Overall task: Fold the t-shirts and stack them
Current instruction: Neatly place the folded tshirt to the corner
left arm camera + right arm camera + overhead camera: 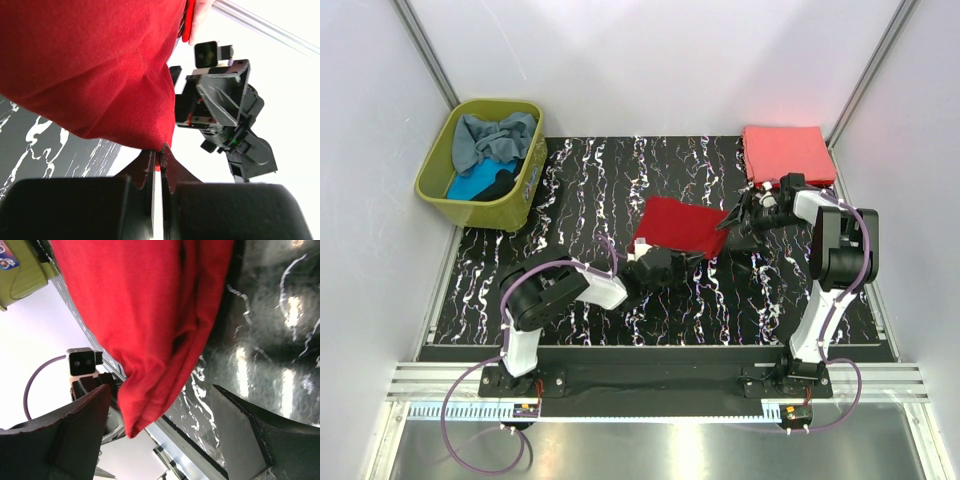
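A folded dark red t-shirt (680, 225) lies in the middle of the black marbled table (590, 190). My left gripper (638, 262) is shut on its near-right corner. In the left wrist view the jaws (161, 152) pinch the red hem, and the cloth (100, 65) hangs above them. At the shirt's right edge my right gripper (735, 222) stands open. In the right wrist view a loose corner of the red shirt (150, 315) droops between its spread fingers (80, 425), touching neither. A coral-pink t-shirt (788, 153) lies folded at the back right.
An olive-green basket (438, 175) stands at the back left. It holds a grey-blue shirt (490, 138), a turquoise one (470, 185) and a black one (502, 182). White walls close in the table on three sides. The arm bases sit at the near edge.
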Action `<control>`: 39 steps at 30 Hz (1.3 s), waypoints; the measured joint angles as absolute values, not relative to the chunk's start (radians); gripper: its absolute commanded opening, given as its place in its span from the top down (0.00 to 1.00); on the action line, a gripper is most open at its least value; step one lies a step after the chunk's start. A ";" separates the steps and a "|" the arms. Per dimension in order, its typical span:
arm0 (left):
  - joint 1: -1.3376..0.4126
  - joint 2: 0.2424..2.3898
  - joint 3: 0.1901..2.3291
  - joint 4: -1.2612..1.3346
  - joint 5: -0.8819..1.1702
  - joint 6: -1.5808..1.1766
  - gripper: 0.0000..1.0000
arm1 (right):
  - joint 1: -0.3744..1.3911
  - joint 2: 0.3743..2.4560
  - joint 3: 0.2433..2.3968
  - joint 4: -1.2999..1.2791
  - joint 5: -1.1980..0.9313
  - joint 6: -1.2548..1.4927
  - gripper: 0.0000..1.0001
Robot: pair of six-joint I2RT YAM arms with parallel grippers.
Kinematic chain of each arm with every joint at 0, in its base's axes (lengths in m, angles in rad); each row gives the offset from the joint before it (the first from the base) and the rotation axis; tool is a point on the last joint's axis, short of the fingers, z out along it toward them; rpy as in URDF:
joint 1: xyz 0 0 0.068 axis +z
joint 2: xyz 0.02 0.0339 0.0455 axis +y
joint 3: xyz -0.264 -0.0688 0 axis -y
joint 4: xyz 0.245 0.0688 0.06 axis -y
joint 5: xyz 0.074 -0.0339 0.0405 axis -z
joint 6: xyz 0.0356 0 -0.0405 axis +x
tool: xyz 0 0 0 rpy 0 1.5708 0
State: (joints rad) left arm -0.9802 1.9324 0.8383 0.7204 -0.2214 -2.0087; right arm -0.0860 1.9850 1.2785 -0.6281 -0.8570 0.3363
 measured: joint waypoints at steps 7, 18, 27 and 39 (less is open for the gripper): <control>-0.977 1.932 0.839 0.719 -0.206 -2.009 1.00 | -0.065 2.054 1.261 -0.531 -0.875 0.404 0.14; -0.968 1.923 0.847 0.703 -0.192 -2.009 0.98 | -0.044 2.097 1.280 -0.374 -0.886 0.541 0.23; -0.966 1.918 0.849 0.702 -0.166 -2.004 0.74 | -0.037 2.158 1.322 -0.292 -0.857 0.548 0.67; -0.948 1.787 0.754 0.675 0.102 -1.776 0.54 | -0.033 2.119 1.401 -0.512 -0.691 0.352 1.00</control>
State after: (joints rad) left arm -0.9478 1.7870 0.7536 0.6746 0.1024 -1.7760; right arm -0.0326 2.1193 1.4006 -0.5121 -0.6914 0.3523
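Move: Some 5 cm ahead, 2 cm to the left and 4 cm below the wide-open right hand lies the folded t-shirt's right edge. The near corner held in the left hand's shut fingers is about 8 cm to the right hand's left, 4 cm back and 2 cm higher; the red stack is roughly 20 cm ahead, 12 cm right and 3 cm below. From the left hand, that right edge is about 8 cm ahead, 6 cm right and 7 cm down. Dipping and slipping left towards the t-shirt's right edge, the right hand slides forward about 5 cm, sinks further and shuts its fingers on that edge, then draws slightly right and up. The left hand holds the lifted near corner almost still, then opens, lets go and backs off about 5 cm towards its base, rising 2 cm while turning some 20 degrees clockwise. ##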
